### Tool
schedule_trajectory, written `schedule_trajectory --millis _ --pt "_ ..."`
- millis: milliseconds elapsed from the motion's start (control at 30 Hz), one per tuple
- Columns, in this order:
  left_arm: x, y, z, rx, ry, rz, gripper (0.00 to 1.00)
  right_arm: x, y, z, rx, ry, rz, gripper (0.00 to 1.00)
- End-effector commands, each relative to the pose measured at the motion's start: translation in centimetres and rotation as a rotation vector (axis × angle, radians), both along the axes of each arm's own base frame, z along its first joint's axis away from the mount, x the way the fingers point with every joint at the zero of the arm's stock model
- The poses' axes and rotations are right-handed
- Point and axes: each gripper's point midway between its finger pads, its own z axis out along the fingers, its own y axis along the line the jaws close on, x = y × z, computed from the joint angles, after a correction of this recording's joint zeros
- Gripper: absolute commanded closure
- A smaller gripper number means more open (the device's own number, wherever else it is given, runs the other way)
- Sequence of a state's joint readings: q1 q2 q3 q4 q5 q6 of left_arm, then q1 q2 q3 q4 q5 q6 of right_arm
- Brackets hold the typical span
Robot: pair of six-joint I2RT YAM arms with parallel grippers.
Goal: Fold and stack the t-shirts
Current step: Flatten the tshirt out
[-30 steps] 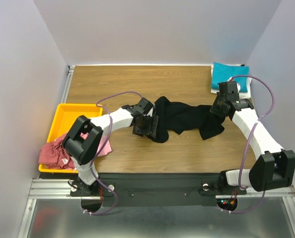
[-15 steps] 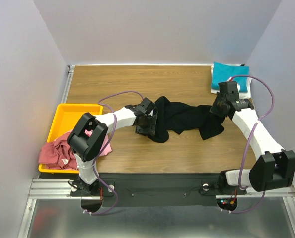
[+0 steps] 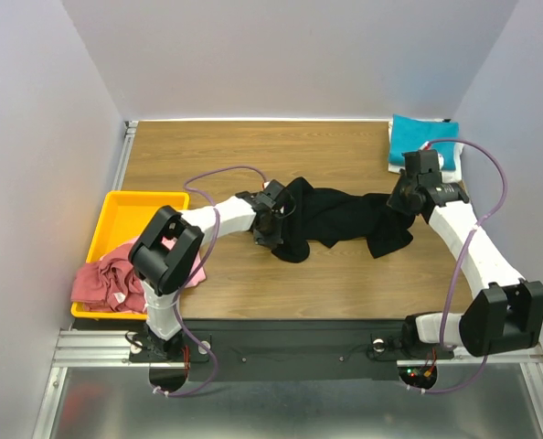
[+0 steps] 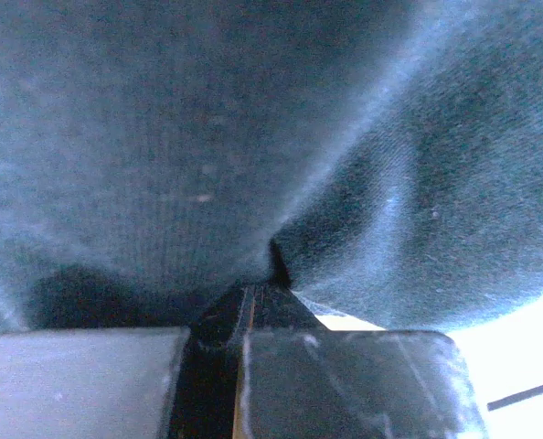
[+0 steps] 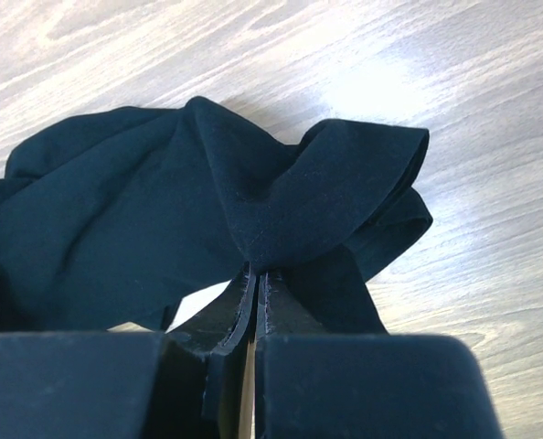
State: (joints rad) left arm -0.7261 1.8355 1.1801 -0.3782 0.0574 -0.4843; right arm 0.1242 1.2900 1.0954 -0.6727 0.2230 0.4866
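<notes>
The black t-shirt (image 3: 340, 218) lies bunched across the middle of the table, stretched between both arms. My left gripper (image 3: 276, 222) is shut on its left end; in the left wrist view dark cloth (image 4: 253, 137) fills the frame and gathers into the closed tips (image 4: 273, 274). My right gripper (image 3: 398, 203) is shut on the right end, where a fold of black cloth (image 5: 281, 201) is pinched at the tips (image 5: 258, 274). A folded teal t-shirt (image 3: 418, 139) sits at the far right corner on a white one (image 3: 452, 166). Dusty red (image 3: 102, 283) and pink (image 3: 194, 270) t-shirts spill from the tray.
A yellow plastic tray (image 3: 130, 206) stands at the table's left edge. Pale grey walls close in the left, back and right sides. Bare wood (image 3: 326, 283) shows between the black shirt and the near edge.
My left gripper has moved right into the black shirt's left end and gone from open to shut on it. The right arm has held still.
</notes>
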Motion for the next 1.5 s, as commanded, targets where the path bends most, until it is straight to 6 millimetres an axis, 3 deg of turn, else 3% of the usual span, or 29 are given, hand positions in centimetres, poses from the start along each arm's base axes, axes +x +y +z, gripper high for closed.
schedule_trajectory --millis 0,33,133,167,333,533,667,733,833,867,933,967,1000,1033,1100,1133,1200,1233,1267,1333,1400,1433,1467 --pt "2.0 2.4 5.8 0.071 -0.109 0.063 1.00 1.1 -0.8 4.0 -0.019 -0.137 -0.021 0.99" --pt "3.1 2.5 8.3 0.049 -0.157 0.085 1.00 1.0 -1.3 5.1 -0.038 -0.165 -0.037 1.00" --pt "5.2 5.4 15.9 0.002 -0.286 0.193 1.00 1.3 -2.6 8.3 -0.073 -0.231 -0.073 1.00" --pt "5.8 7.2 19.0 -0.035 -0.344 0.248 1.00 1.3 -3.1 9.9 -0.085 -0.262 -0.080 1.00" --pt "6.2 12.1 29.4 -0.157 -0.503 0.349 1.00 0.7 -4.7 14.6 -0.137 -0.346 -0.136 1.00" --pt "4.5 16.3 36.2 -0.254 -0.607 0.412 1.00 -1.9 -7.8 22.0 -0.251 -0.501 -0.258 1.00" --pt "3.3 19.0 39.1 -0.301 -0.652 0.443 1.00 -4.8 -10.1 26.8 -0.334 -0.595 -0.359 1.00" --pt "3.0 19.3 40.0 -0.322 -0.661 0.438 1.00 -6.5 -11.3 28.7 -0.368 -0.635 -0.426 1.00" --pt "3.5 18.2 39.4 -0.376 -0.631 0.382 1.00 -7.8 -12.1 30.1 -0.395 -0.659 -0.468 1.00" --pt "4.0 17.5 37.6 -0.388 -0.578 0.362 1.00 -7.6 -12.1 29.5 -0.396 -0.646 -0.468 1.00" --pt "5.7 16.9 36.7 -0.416 -0.588 0.333 1.00 -6.7 -11.6 27.9 -0.381 -0.616 -0.447 1.00" --pt "7.0 16.7 34.7 -0.411 -0.543 0.336 1.00 -5.7 -10.9 26.5 -0.341 -0.601 -0.422 1.00" --pt "8.5 16.6 34.4 -0.409 -0.573 0.316 1.00 -4.8 -10.4 24.2 -0.329 -0.554 -0.399 1.00" --pt "10.7 16.5 32.4 -0.393 -0.537 0.318 1.00 -3.9 -9.6 22.5 -0.281 -0.534 -0.375 1.00" --pt "13.9 17.3 30.5 -0.362 -0.520 0.336 1.00 -1.9 -8.3 19.1 -0.234 -0.466 -0.329 1.00" --pt "17.1 17.9 28.3 -0.314 -0.497 0.365 0.87 -0.7 -7.1 16.1 -0.191 -0.420 -0.275 1.00" --pt "20.6 19.2 26.5 -0.248 -0.505 0.427 0.71 0.5 -6.2 13.0 -0.160 -0.365 -0.246 1.00" --pt "21.9 19.7 25.8 -0.216 -0.499 0.460 0.50 1.3 -5.8 11.3 -0.155 -0.326 -0.225 1.00" --pt "24.2 20.2 25.6 -0.184 -0.518 0.497 0.42 1.8 -5.2 9.9 -0.138 -0.306 -0.198 0.99" --pt "25.3 19.0 26.2 -0.158 -0.556 0.490 0.20 2.3 -4.9 8.1 -0.139 -0.264 -0.177 1.00" --pt "24.7 17.1 25.9 -0.152 -0.556 0.441 0.20 2.3 -5.0 7.4 -0.148 -0.251 -0.179 1.00" --pt "23.0 14.3 24.3 -0.152 -0.513 0.371 0.19 2.2 -5.1 7.1 -0.153 -0.246 -0.178 1.00" --pt "21.7 13.3 23.0 -0.141 -0.479 0.338 0.19 2.2 -5.1 6.8 -0.154 -0.240 -0.179 1.00"
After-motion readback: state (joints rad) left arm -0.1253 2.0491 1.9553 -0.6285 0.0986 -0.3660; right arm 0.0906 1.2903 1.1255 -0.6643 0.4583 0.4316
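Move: Some 16 cm ahead and 15 cm left of the left hand, roughly 2 cm lower, lies the bare table spot for the black t-shirt's free end. The t-shirt's middle is about 5 cm ahead and 17 cm right of this hand; the pink cloth is 8 cm back and 25 cm left. From the right hand, the t-shirt's middle lies about 17 cm left, 1 cm ahead and 14 cm down, the blue stack 22 cm ahead, 5 cm right. Flinging the black t-shirt, both hands whip up with its ends pinched: the left about 40 cm, swinging left, the right nearly 30 cm, drifting back and right, both tipping their fingers forward. Then the left sweeps down and forward over the table, opens wide and lets go, while the right drops back almost to its first height, still holding. ##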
